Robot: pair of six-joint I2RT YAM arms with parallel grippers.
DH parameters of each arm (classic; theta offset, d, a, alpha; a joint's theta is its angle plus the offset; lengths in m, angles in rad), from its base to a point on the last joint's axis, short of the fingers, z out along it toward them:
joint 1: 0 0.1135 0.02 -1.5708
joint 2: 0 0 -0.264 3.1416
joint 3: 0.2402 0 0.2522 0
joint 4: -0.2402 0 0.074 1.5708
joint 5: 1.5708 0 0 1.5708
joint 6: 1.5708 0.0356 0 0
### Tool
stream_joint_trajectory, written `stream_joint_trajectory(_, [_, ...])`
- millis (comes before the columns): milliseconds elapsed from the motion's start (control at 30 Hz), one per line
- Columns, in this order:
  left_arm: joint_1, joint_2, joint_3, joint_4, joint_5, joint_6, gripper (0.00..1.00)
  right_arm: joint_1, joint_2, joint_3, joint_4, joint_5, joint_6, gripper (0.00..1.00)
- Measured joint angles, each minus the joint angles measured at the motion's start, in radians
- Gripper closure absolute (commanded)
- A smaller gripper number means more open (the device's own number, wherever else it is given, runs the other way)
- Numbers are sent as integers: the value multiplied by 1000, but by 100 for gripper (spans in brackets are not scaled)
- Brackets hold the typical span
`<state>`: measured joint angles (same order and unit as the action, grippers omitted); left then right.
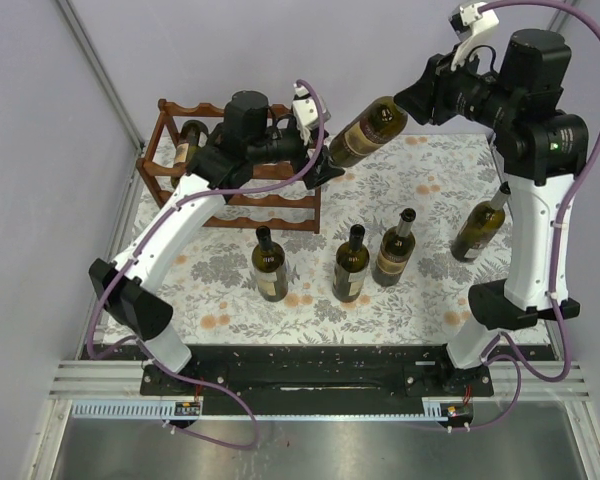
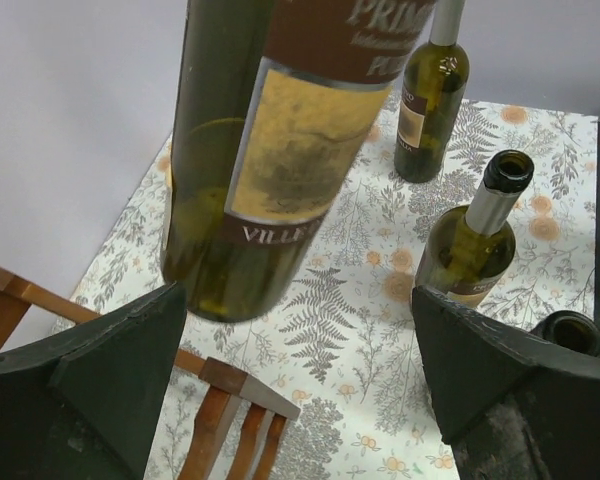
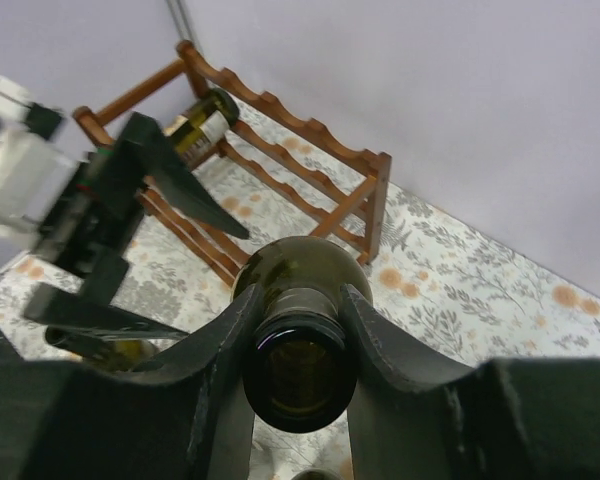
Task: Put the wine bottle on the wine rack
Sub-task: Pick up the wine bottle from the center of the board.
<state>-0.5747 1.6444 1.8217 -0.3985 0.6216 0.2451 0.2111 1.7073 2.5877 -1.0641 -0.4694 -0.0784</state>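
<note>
My right gripper (image 1: 412, 103) is shut on the neck of a dark green wine bottle (image 1: 365, 133) with a brown and gold label. The bottle hangs tilted in the air, base toward the left. In the right wrist view the fingers (image 3: 215, 350) clamp the neck just behind the open mouth of the wine bottle (image 3: 300, 275). My left gripper (image 1: 332, 165) stands open right at the bottle's base. From the left wrist, the wine bottle (image 2: 270, 150) hangs just above the wide-open left gripper (image 2: 300, 370), untouched. The reddish-brown wine rack (image 1: 180, 180) stands at the back left, its corner (image 2: 230, 400) below the left jaws.
One bottle (image 1: 187, 143) lies in the rack's upper tier. Three bottles stand in a row mid-table (image 1: 270, 265), (image 1: 351, 265), (image 1: 395, 250), and another (image 1: 480, 228) stands by the right arm. A flowered cloth (image 1: 430, 290) covers the table. Grey walls close the back and left.
</note>
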Motion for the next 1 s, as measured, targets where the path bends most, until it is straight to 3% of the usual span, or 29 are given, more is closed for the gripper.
stream_joint_trajectory(700, [-45, 101, 79, -65, 75, 287, 1, 0, -25, 10, 29, -185, 143, 100])
stream_joint_trajectory(833, [-46, 117, 79, -79, 85, 302, 20, 0, -25, 6, 31, -188, 146, 100])
stream_joint_trajectory(900, [-44, 117, 79, -82, 85, 308, 36, 0, -26, -2, 32, -189, 147, 100])
stream_joint_trajectory(1000, [-38, 117, 79, -86, 88, 296, 68, 0, -34, -20, 34, -190, 142, 100])
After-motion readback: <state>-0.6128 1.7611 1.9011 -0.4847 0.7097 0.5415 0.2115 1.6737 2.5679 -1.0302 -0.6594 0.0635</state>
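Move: The wine bottle is already held by its neck in the right hand, its body about 5 cm left, 2 cm ahead and 8 cm below that hand. From the open left hand, the body's middle lies roughly 6 cm right, 3 cm ahead and 4 cm higher. The wine rack's middle is some 14 cm left of the left hand, 6 cm ahead and 20 cm below; the nearest standing bottle is about 6 cm right, 14 cm back and 22 cm below. Left hand eases 3 cm right and down, closing around the bottle's lower body; right brings it 4 cm back-left. ##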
